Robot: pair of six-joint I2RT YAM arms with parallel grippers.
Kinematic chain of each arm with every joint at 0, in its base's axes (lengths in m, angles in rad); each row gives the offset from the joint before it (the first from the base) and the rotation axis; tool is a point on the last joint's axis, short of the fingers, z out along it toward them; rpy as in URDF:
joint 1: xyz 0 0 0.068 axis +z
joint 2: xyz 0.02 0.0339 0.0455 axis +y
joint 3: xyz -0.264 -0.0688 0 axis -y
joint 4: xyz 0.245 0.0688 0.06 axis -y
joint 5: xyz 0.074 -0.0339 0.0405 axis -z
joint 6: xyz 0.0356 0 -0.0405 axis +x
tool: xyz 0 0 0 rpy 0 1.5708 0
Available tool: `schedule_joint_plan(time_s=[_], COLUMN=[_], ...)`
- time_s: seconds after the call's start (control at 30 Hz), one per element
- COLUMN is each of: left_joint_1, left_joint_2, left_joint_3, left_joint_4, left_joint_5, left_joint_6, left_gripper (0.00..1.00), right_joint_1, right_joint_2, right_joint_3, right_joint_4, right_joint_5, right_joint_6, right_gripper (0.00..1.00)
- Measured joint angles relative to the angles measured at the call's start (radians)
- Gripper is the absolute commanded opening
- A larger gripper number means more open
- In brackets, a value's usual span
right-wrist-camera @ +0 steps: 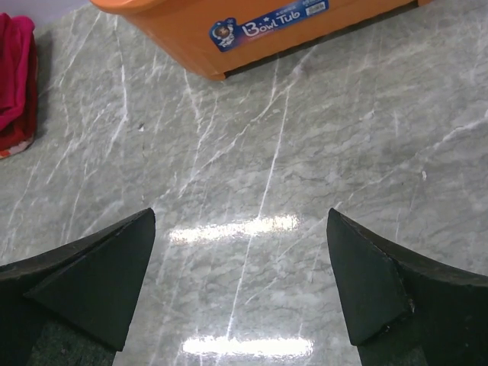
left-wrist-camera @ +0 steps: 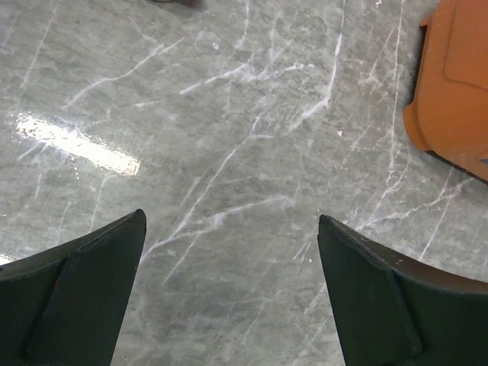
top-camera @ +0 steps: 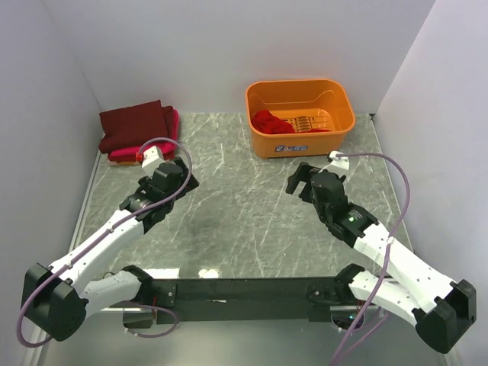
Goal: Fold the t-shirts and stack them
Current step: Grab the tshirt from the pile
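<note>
A dark maroon t-shirt [top-camera: 134, 124] lies folded on top of a hot pink t-shirt [top-camera: 136, 155] at the table's back left; the pink edge [right-wrist-camera: 14, 80] shows at the left of the right wrist view. A bright red t-shirt [top-camera: 273, 122] lies crumpled inside the orange basket [top-camera: 338, 95] at the back. My left gripper [top-camera: 181, 174] hovers open over bare marble just right of the stack, nothing between its fingers [left-wrist-camera: 84, 293]. Open and empty too, my right gripper [top-camera: 299, 181] hangs in front of the basket [right-wrist-camera: 229, 34].
The table is grey marble [top-camera: 236, 198] with white walls on three sides. The basket's corner [left-wrist-camera: 454, 91] shows at the right of the left wrist view. Both arm bases sit on a black bar [top-camera: 244, 290] at the near edge.
</note>
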Motion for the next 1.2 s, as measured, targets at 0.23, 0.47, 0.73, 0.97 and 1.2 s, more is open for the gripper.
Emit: schedule_joint_plan(time_s=[0.23, 0.47, 0.73, 0.97, 1.2], left_joint_1=[0.000, 0.000, 0.000, 0.000, 0.003], left_joint_2=[-0.002, -0.001, -0.001, 0.013, 0.039], left_joint_3=[-0.004, -0.004, -0.002, 0.021, 0.071], left_joint_4=[-0.008, -0.018, -0.039, -0.074, -0.106], left_joint_5=[-0.036, -0.045, -0.061, -0.073, -0.084], left_joint_6=[0.000, -0.001, -0.008, -0.026, -0.035], left_gripper=[0.99, 0.99, 0.99, 0.99, 0.99], right_joint_1=[0.000, 0.000, 0.000, -0.011, -0.100], right_joint_2=[0.069, 0.124, 0.190, 0.359, 0.687], right_joint_3=[0.091, 0.134, 0.185, 0.414, 0.865], right_joint_4=[-0.002, -0.002, -0.008, -0.067, -0.224], right_joint_5=[-0.018, -0.029, -0.039, -0.020, -0.048], right_joint_6=[-0.001, -0.001, -0.009, -0.039, -0.072], right_gripper=[0.99, 1.00, 1.00, 1.00, 1.00])
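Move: The red t-shirt lies low in the orange tub, its middle about 23 cm ahead of the open right hand, some 5 cm left and 16 cm lower. The tub's own middle is about 25 cm straight ahead and 14 cm down; the pile of folded shirts stands about 19 cm ahead and 49 cm left, some 15 cm lower. From the left hand the red t-shirt is about 21 cm ahead, 31 cm right and 13 cm down. The empty right hand heads for the red t-shirt, first easing forward, up and left by a few centimetres with a small dip on the way, then sweeping quickly forward and up to the tub's front rim, about 14 cm forward, 9 cm up and 5 cm left in all. The fingers stay wide open and still point forward and down with barely any wrist turn, kept clear above the tub and touching neither it nor the cloth. ##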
